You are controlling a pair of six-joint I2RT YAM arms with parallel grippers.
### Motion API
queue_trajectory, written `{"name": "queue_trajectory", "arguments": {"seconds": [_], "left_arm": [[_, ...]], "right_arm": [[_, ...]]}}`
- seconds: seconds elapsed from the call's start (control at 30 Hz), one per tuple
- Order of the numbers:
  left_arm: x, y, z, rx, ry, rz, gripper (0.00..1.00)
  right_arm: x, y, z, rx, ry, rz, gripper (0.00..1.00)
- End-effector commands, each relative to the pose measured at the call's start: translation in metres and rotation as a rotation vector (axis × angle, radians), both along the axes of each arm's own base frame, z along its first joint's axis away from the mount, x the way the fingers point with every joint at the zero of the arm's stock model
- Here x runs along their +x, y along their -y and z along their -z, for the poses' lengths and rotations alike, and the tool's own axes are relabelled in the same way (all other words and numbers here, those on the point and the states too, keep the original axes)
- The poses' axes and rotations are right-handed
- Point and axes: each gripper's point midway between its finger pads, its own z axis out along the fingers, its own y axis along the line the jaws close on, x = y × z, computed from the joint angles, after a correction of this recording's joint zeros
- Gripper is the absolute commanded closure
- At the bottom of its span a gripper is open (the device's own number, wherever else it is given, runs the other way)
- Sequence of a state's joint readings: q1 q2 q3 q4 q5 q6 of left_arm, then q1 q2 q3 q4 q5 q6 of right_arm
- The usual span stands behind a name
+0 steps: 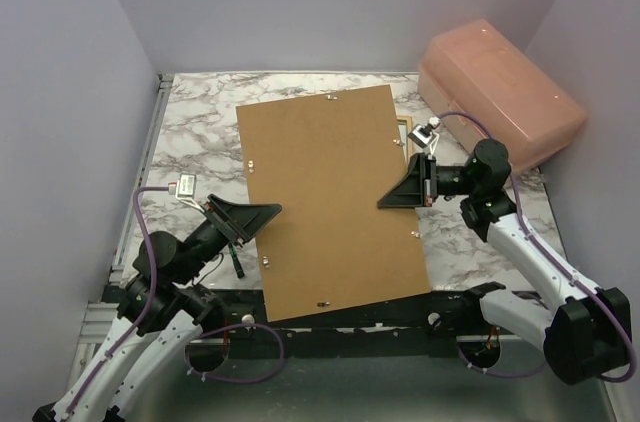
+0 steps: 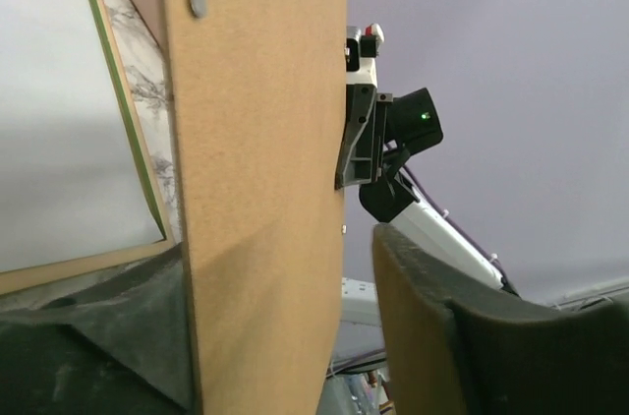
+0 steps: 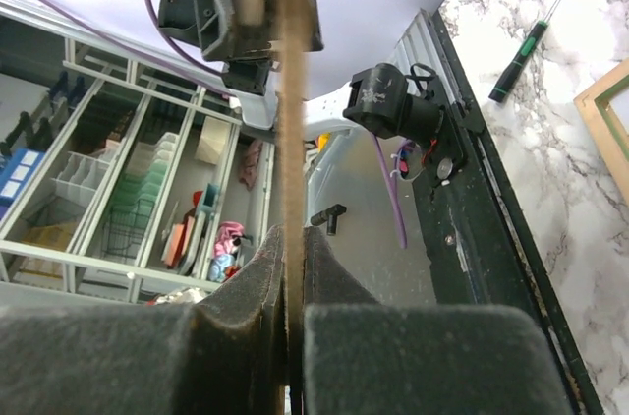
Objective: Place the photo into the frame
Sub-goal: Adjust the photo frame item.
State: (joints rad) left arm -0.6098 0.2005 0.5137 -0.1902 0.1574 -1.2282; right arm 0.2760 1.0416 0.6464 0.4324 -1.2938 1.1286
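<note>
A large brown backing board [image 1: 330, 202] hangs above the table, between my two grippers. My right gripper [image 1: 392, 200] is shut on its right edge, and both pads [image 3: 265, 277] press the thin board [image 3: 292, 90]. My left gripper [image 1: 262, 214] stands open around the board's left edge [image 2: 256, 189], with a gap between the board and the far finger [image 2: 462, 336]. The frame [image 2: 116, 100] lies on the table under the board, pale wood with a green inner edge; a corner [image 1: 404, 125] peeks out. A white sheet [image 2: 69, 140] fills it. I cannot tell whether this is the photo.
A pink plastic box [image 1: 500, 92] stands at the back right. A green-handled screwdriver [image 1: 235, 260] lies near the left arm's base and also shows in the right wrist view [image 3: 526, 41]. The marble table [image 1: 190, 122] has walls behind and on both sides.
</note>
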Motion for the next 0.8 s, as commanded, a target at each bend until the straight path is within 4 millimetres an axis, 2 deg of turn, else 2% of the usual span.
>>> {"name": "queue_trajectory", "arguments": {"seconds": [0.0, 0.13, 0.2, 0.37, 0.5, 0.77], "left_arm": [[0.001, -0.012, -0.014, -0.044, 0.043, -0.062, 0.30], [0.005, -0.019, -0.003, -0.014, 0.009, -0.107, 0.06], [0.008, -0.024, 0.006, 0.026, -0.015, -0.139, 0.01], [0.017, -0.046, 0.041, 0.226, -0.151, -0.262, 0.01], [0.020, -0.061, 0.055, 0.385, -0.232, -0.324, 0.01], [0.031, -0.048, 0.061, 0.593, -0.283, -0.243, 0.04]], "right_arm": [[-0.003, 0.000, 0.002, 0.003, 0.015, -0.011, 1.00], [-0.001, 0.000, 0.004, 0.001, 0.008, -0.004, 0.99], [0.001, 0.000, 0.006, -0.001, 0.001, -0.001, 1.00], [0.009, 0.000, 0.017, -0.013, -0.022, 0.021, 0.99], [0.019, 0.002, 0.034, -0.036, -0.053, 0.051, 1.00], [0.049, 0.018, 0.064, -0.080, -0.139, 0.158, 0.99]]}}
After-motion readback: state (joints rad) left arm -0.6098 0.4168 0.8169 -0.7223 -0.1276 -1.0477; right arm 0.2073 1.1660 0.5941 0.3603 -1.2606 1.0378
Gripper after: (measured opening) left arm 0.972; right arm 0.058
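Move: I have the backing board up in the air, its middle about 10 cm to the left of my right hand and 10 cm to the right of my left, level with both. The frame with its white sheet lies on the table, some 18 cm ahead of my right hand, 6 cm to its left and 28 cm below; from my left it is 20 cm ahead and 13 cm right. The screwdriver lies about 12 cm left of my left hand, 1 cm ahead, 30 cm below. With my left fingers already half open around the board's left edge, I spread them fully and draw that hand off leftward about 5 cm, sinking and easing forward, rolling its left side up and tipping it down as it turns counter-clockwise. My right hand keeps its pinch on the right edge, first nearly still, then lowers the board some 5 cm and forward towards the frame. ##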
